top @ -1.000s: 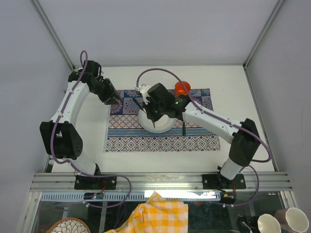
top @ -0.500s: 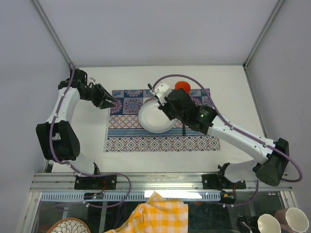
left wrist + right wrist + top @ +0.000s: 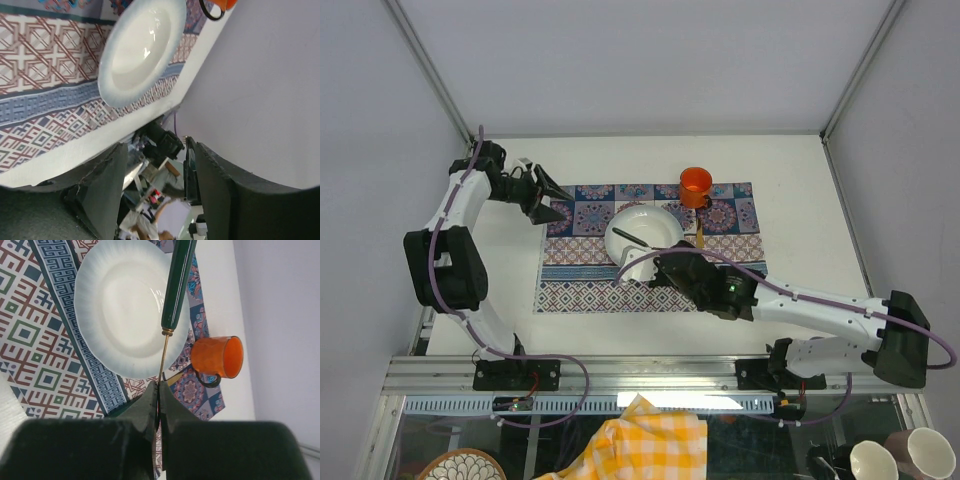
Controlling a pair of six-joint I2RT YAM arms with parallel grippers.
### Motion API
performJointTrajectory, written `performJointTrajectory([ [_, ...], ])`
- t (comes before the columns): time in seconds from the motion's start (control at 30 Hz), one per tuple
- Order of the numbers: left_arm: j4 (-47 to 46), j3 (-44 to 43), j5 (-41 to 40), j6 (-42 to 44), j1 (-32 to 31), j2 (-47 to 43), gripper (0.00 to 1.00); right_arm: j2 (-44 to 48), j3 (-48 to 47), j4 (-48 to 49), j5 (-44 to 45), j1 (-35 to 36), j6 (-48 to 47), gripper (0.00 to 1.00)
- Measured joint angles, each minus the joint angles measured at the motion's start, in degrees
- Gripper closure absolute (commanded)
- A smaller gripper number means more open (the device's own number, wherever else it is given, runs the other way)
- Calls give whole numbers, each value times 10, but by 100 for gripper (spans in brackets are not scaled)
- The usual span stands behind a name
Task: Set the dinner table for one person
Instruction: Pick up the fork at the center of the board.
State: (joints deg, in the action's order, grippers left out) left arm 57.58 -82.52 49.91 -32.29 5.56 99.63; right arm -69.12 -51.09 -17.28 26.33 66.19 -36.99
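Observation:
On the white dinner table (image 3: 780, 170) lies a blue-and-purple patterned cloth (image 3: 580, 290) with a white plate (image 3: 655, 222) on it. An orange cup (image 3: 696, 183) stands on the cloth's far edge. My right gripper (image 3: 650, 258) reaches in from the near side of the plate. It is shut (image 3: 159, 387) on the thin gold shaft of a utensil, whose dark green handle (image 3: 177, 285) hangs over the plate (image 3: 120, 305). My left gripper (image 3: 560, 205) hovers at the cloth's far left corner. Its jaws (image 3: 159, 147) are open with nothing between them.
A second utensil (image 3: 701, 230) lies on the cloth just right of the plate, partly under my right arm. Aluminium rails (image 3: 450, 100) edge the table at left, right and front. The plate lies close beyond the right fingertips.
My right arm has pulled back toward the near edge, and its gripper now points across the plate with the utensil. My left gripper has spread its jaws wider at the cloth's corner.

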Motion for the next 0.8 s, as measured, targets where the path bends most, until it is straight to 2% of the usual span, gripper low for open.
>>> performJointTrajectory([
  [0.2, -14, 38, 80, 8, -35, 21, 43, 53, 13, 22, 9, 26, -73, 100],
  [0.47, -56, 133, 213, -6, -114, 23, 47, 82, 13, 64, -12, 32, -102, 100],
  [0.67, -75, 140, 267, -21, -123, 14, 48, 76, 13, 78, -46, 36, -96, 100],
  [0.8, -80, 143, 285, -36, -124, -7, 44, 58, 13, 85, -63, 44, -91, 100],
])
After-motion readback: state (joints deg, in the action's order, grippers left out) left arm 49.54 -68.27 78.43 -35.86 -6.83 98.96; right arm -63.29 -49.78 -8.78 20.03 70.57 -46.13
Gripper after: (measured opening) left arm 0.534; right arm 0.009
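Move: The right hand already grips the fork by the tine end; its green handle lies roughly 13 cm right of the left hand, 7 cm back and slightly higher. From the left hand, the plate is about 16 cm right, 3 back and 17 below. The left gripper stands about 18 cm left of the right hand and 10 ahead, near level, with the knife some 11 cm right, 6 ahead and 18 below. Rightward and back, about 9 and 8 cm, the left hand swings to the fork handle with fingers part open, then rises a little as its downward-slanting fingers tip up towards level and turn clockwise, some 30 degrees in all. Meanwhile the right hand lifts about 5 cm, then eases left and back towards the left gripper, keeping its shut grip and turning slightly counter-clockwise. ##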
